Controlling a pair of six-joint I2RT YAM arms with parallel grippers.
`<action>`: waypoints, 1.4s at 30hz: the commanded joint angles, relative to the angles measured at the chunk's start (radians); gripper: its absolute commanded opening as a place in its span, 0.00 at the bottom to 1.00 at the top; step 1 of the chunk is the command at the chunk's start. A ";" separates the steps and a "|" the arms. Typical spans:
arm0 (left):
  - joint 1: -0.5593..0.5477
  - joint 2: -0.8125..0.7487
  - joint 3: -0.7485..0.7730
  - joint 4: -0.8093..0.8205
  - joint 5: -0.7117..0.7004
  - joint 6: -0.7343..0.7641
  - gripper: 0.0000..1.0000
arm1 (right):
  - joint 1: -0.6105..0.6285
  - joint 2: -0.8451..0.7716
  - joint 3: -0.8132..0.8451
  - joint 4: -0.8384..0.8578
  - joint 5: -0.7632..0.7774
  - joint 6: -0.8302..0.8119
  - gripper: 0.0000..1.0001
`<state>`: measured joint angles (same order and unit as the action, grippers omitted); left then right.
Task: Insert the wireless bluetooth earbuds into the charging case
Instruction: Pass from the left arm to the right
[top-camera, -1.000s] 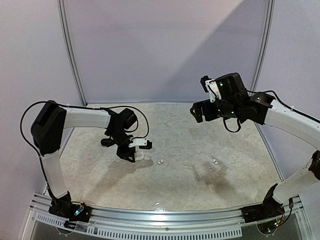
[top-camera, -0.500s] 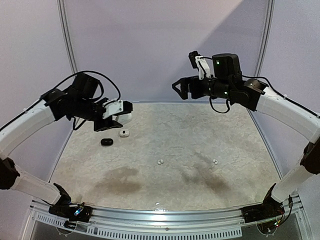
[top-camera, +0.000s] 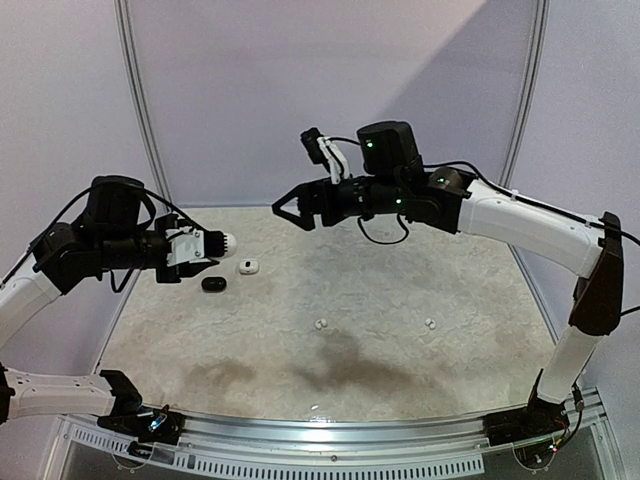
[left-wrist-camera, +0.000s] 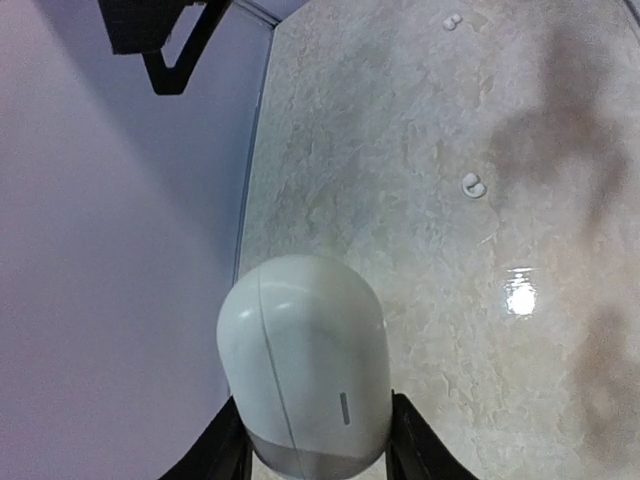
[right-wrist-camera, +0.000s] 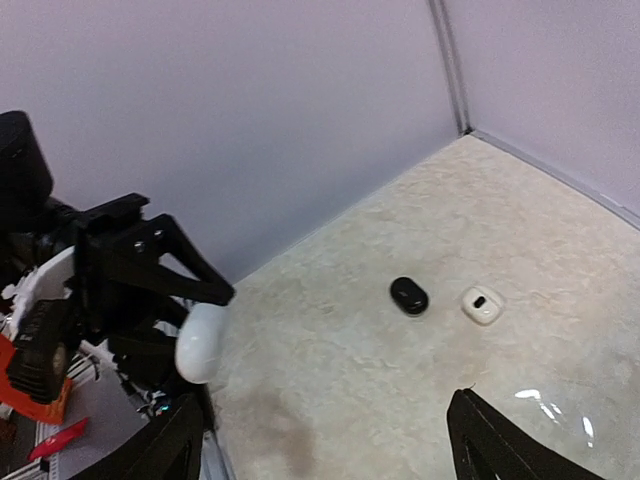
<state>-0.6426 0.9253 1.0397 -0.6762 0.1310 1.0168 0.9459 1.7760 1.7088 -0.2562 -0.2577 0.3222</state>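
My left gripper is shut on a white oval charging case, held above the table's left side; its lid seam looks closed. Small white earbuds lie mid-table, and more white earbuds lie to the right. My right gripper hangs open in the air at the back, facing the held case, with nothing between its fingers.
A black oval case and a small white case with a dark slot lie on the table at the back left. The back wall and the left wall stand close to my left gripper.
The left arm has lifted the white case off the table and swung left, uncovering the small white case. The right arm has swung left toward it, jaws narrowing slightly.
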 joint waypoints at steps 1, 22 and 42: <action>-0.019 -0.012 -0.041 0.041 0.030 0.064 0.22 | 0.031 0.056 0.047 0.065 -0.163 0.048 0.84; -0.058 0.058 -0.066 0.170 -0.104 0.054 0.21 | 0.074 0.300 0.286 -0.095 -0.249 0.127 0.47; -0.083 0.054 -0.089 0.227 -0.160 0.088 0.22 | 0.074 0.332 0.328 -0.128 -0.243 0.135 0.00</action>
<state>-0.7033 0.9829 0.9665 -0.5022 -0.0093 1.0882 1.0142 2.0918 2.0235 -0.3595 -0.5041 0.4473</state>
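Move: Across the gap, some 10 cm to the right hand's left, 6 cm back and 3 cm below, the white charging case sticks out of the left fingers. On the table about 29 cm below the right hand lie a black case, about 9 cm ahead and 21 cm left, and a small white case, 14 cm ahead and 14 cm left. From the left hand, the open right gripper is about 7 cm ahead, 11 cm right and 2 cm higher. Reaching left about 8 cm and back some 4 cm, then sinking roughly 4 cm, the right hand comes onto the free end of the charging case, turning some 15 degrees counter-clockwise; its wide-open fingers close and pinch the case. The left hand keeps its grip and eases the case some 3 cm, mostly forward and also right and down, to meet them. ##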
